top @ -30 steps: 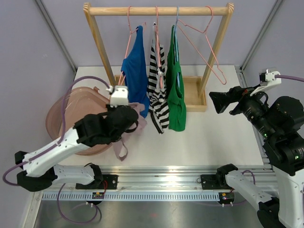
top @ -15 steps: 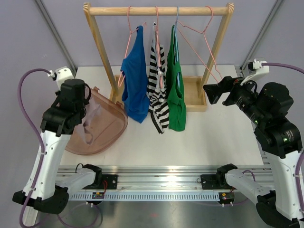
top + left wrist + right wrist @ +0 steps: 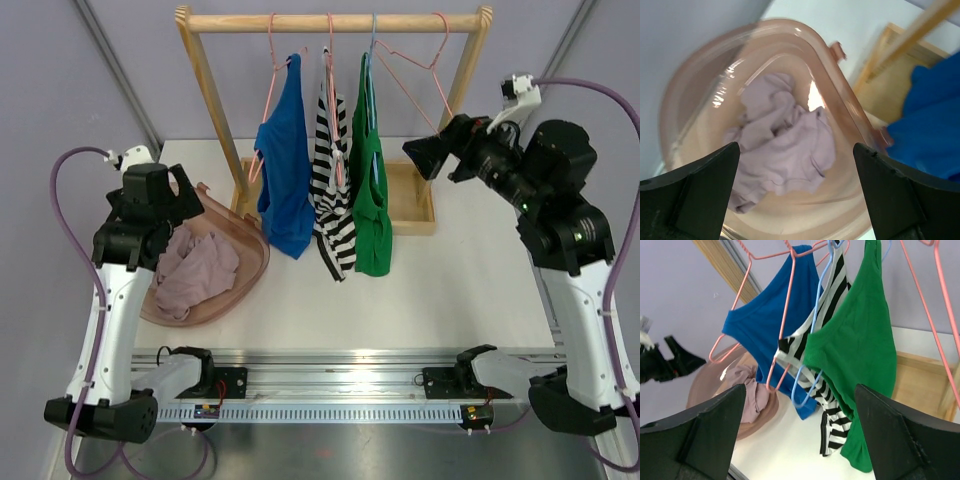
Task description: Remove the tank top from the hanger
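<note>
Three tank tops hang from hangers on the wooden rack: a blue one [image 3: 285,165] [image 3: 771,315], a black-and-white striped one [image 3: 332,205] [image 3: 832,285] and a green one [image 3: 372,200] [image 3: 860,350]. A bare pink hanger [image 3: 430,95] hangs at the rail's right end. A mauve tank top [image 3: 195,272] [image 3: 785,145] lies crumpled in the pink tub [image 3: 252,240]. My left gripper [image 3: 796,150] hovers open above it, holding nothing. My right gripper [image 3: 425,155] [image 3: 800,390] is open and empty, level with the rack's right post, facing the green top.
The rack's right post [image 3: 462,85] stands just beside my right gripper. Its wooden base tray [image 3: 412,205] sits behind the hanging clothes. The tub fills the table's left side near the wall. A metal rail [image 3: 340,385] runs along the near edge.
My left gripper carried the mauve top from the table's middle to the tub, then opened and dropped it in. My right arm rose and moved left toward the rack.
</note>
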Available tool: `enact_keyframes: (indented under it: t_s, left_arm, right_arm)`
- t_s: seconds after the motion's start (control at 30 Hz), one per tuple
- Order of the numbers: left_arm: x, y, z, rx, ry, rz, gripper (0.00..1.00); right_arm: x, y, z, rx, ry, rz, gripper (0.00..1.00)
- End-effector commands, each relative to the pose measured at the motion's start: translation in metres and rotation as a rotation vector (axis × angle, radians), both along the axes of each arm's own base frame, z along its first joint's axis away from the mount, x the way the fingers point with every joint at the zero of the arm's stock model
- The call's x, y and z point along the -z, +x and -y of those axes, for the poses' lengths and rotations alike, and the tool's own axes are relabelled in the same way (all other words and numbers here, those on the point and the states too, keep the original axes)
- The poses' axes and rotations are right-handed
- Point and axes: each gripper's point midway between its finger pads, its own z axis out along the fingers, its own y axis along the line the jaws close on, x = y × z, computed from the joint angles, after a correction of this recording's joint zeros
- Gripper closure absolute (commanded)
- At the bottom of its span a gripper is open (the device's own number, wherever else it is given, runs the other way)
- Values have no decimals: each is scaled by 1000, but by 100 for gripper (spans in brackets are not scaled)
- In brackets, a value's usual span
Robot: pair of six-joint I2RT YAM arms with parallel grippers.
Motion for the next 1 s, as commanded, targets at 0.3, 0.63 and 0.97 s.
enact_keyframes:
  t_s: [0.3,0.63,0.97]
  left_arm:
    - [30,-53,96,530,-177,204,1]
    - [37,-67,104,587,-170,260,1]
    - [39,-68,105,596,-170,250,1]
  right_arm:
    - [-2,100,-35,192,-113,-62,17]
    - [17,141,-59,323,-310,-69,49]
    - [25,150,-67,350,-369,-58,68]
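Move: The blue hanger carrying the green tank top is about 16 cm ahead of the right hand, 8 cm to its left and 4 cm lower. The empty pink hanger is some 14 cm straight ahead at about hand height; the striped top hangs roughly 6 cm left of the green tank top, level with it in reach. From the left hand, the blue hanger is about 15 cm ahead, 34 cm right and 14 cm higher. Right hand reaches about 15 cm forward, also left, fingers part-closing at the blue hanger; left hand retreats rightward. ##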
